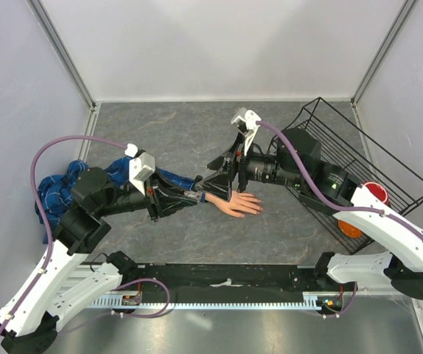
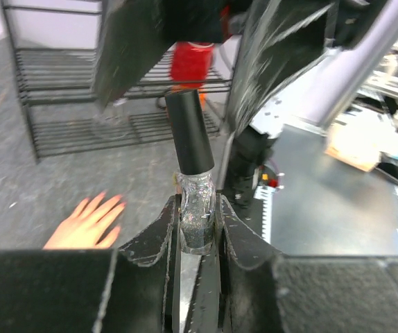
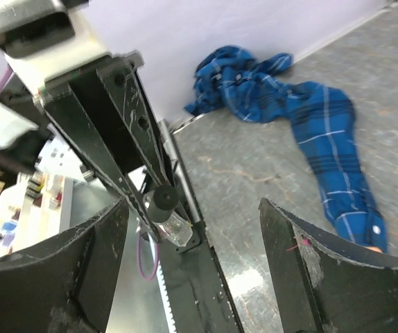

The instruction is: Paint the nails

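Observation:
The pale peach mannequin hand (image 1: 241, 204) lies flat on the grey table at the end of a blue plaid sleeve (image 1: 57, 188). Its nails are too small to make out in any view. My left gripper (image 1: 197, 193) hovers just left of the hand, shut on a small clear glittery bottle (image 2: 197, 215) with a black cap (image 2: 191, 139) pointing away from it. My right gripper (image 1: 213, 177) faces it from the right, open, its wide fingers standing on either side of the cap (image 3: 163, 201) without touching it. The hand (image 2: 88, 222) shows lower left in the left wrist view.
A black wire basket (image 1: 351, 169) stands at the right, with a red object (image 1: 373, 193) and an orange one (image 1: 350, 228) by it. The bunched end of the sleeve (image 3: 254, 83) lies against the left wall. Pale walls close in the table.

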`<state>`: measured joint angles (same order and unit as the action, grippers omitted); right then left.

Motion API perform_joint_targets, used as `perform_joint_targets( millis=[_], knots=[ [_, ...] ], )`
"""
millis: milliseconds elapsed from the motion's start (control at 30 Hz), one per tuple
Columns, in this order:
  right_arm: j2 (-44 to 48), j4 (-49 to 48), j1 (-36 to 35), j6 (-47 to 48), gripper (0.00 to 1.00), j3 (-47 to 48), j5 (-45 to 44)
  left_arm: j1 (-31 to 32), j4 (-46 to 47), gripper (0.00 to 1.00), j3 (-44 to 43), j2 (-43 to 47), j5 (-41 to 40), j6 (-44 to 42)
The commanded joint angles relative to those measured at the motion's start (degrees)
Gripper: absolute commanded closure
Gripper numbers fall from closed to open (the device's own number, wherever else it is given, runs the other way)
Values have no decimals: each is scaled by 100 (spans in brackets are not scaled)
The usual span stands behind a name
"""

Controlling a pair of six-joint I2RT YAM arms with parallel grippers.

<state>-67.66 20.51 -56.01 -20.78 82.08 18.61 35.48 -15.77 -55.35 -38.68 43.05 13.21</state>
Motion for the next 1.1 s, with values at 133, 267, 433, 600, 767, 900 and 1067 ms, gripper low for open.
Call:
perform_joint_targets(
  millis=[133, 267, 433, 600, 767, 900, 1067],
  knots=[
    [-116, 471, -86, -234, 17, 589, -552, 11, -225, 98, -178, 53, -446, -469],
    [-177, 532, -86, -357, 18, 712, -447, 11, -269, 98, -160, 79, -446, -495],
    [-485, 936, -77, -498, 33, 1020, -350, 11, -278, 98, -169, 71, -323, -530],
    [-555, 937, -77, -585, 41, 1134, -157, 11, -304, 98, -169, 18, -227, -557],
    [-617, 937, -77, -638, 52, 1161, 28, 11, -348, 98, -160, -17, -183, -592],
    [-643, 885, -59, -630, 52, 1143, 186, 11, -348, 98, -143, -8, -183, -592],
    [-679, 840, -77, -630, 59, 1091, 292, 11, -365, 98, -134, 0, -191, -574]
  ],
)
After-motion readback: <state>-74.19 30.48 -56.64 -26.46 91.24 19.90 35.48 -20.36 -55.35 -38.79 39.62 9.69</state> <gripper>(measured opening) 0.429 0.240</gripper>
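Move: The polish bottle's black cap sticks up about 4 cm above the left hand and 1 cm to its right. From the open right hand it lies some 3 cm left, 2 cm back and 1 cm below. The bottle's glass body, still gripped by the left fingers, is about 4 cm left, 2 cm back and 4 cm below the right hand. The rubber hand lies roughly 9 cm ahead, 8 cm right and 27 cm below the right hand. Around the black cap the right fingers close from wide open to roughly half, without a clear grip yet. The right hand first rises about 1.5 cm, then sinks some 2 cm while easing 2 cm left onto the cap and lastly a little back, rolling its forward side down about 10 degrees. The left hand keeps its hold on the glass, shifting slightly down and forward. ##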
